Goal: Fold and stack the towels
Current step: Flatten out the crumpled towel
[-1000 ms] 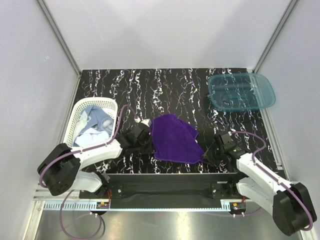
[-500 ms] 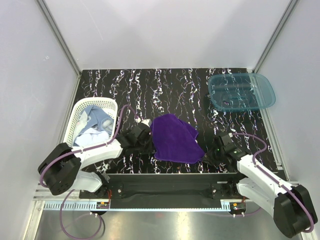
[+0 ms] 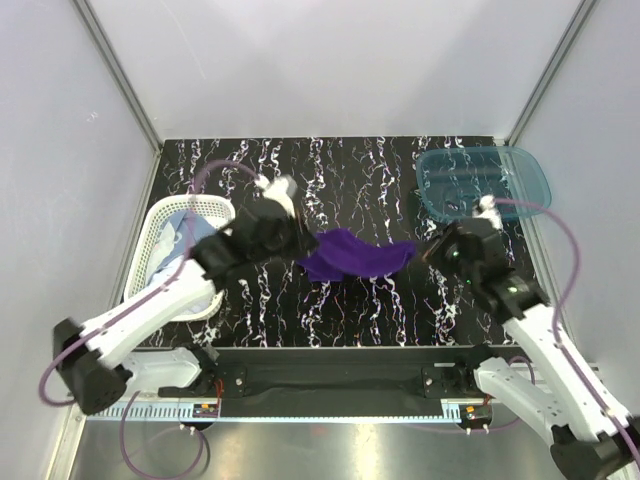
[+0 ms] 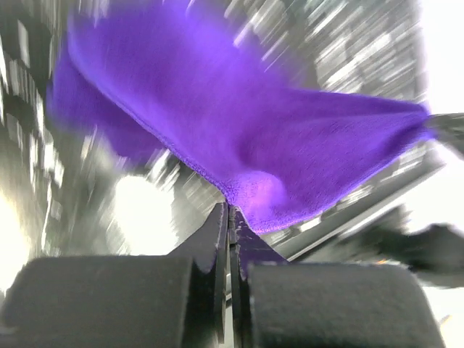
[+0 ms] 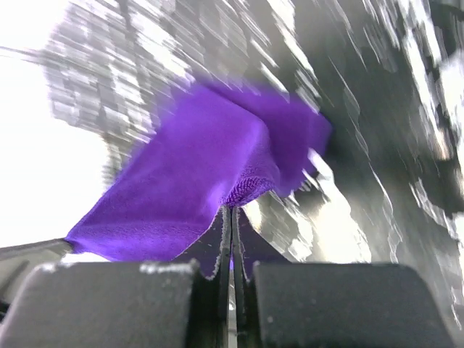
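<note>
The deep purple towel (image 3: 355, 255) hangs stretched between both grippers above the middle of the table. My left gripper (image 3: 297, 243) is shut on its left corner; in the left wrist view the purple towel (image 4: 239, 130) spreads away from the closed left gripper (image 4: 230, 209). My right gripper (image 3: 422, 252) is shut on the right corner, and the right wrist view shows the purple towel (image 5: 203, 174) pinched at the right gripper (image 5: 231, 210). Pale blue towels (image 3: 185, 240) lie in the white basket (image 3: 160, 222), mostly hidden by my left arm.
A translucent teal bin (image 3: 483, 183) sits at the back right of the black marbled table (image 3: 330, 170). The white basket stands at the left edge. Grey walls close in both sides and the back.
The right gripper closed on the towel's right corner. Both arms then rose and moved away from the near edge, lifting the purple towel off the table and pulling it taut.
</note>
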{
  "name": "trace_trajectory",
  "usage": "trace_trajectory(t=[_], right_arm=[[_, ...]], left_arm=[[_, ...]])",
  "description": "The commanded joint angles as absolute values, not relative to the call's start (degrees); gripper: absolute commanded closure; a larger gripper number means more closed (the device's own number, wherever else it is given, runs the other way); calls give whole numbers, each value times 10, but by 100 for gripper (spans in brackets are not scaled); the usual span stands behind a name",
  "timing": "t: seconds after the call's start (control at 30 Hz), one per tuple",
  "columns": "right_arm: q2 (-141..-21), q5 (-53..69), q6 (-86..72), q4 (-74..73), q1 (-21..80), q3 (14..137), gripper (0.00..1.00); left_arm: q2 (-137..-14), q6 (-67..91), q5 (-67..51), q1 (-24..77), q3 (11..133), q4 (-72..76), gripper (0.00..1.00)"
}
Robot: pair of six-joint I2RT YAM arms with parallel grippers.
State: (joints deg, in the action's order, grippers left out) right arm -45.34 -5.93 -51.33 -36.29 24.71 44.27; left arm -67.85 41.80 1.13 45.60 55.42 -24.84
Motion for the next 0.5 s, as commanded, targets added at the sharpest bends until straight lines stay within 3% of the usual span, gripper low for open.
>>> trace_trajectory(t=[0.0,0.2,0.47], right_arm=[[-417,-140,-387,-364,250,591,100],[-374,-83,-285,-328,250,737,100],[-290,36,-300,-305,250,758,100]], left_arm=[[-618,375,52,452,701,-263,100],[-613,409,-17,452,884,-285,100],[-563,482,-72,483,853,-256,100]])
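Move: Both hands already pinch the purple towel by corners of its near edge. Its crumpled middle lies about 12 cm right of the left hand, 3 cm ahead and some 12 cm lower; from the right hand it is about 12 cm left, 3 cm ahead, 12 cm lower. The white basket stands roughly 32 cm left of the left hand and 4 cm ahead; the teal tub is about 24 cm ahead of the right hand and 16 cm right. Keeping their shut grip on the towel's two corners, both arms whip it upward away from the table by about 30 cm, quickly at first, the left easing to a stop. After a slight forward start they draw back, the right more than the left, and spread a little apart while both wrists tip the fingers up out of their downward slant, the right by some 50 degrees. ##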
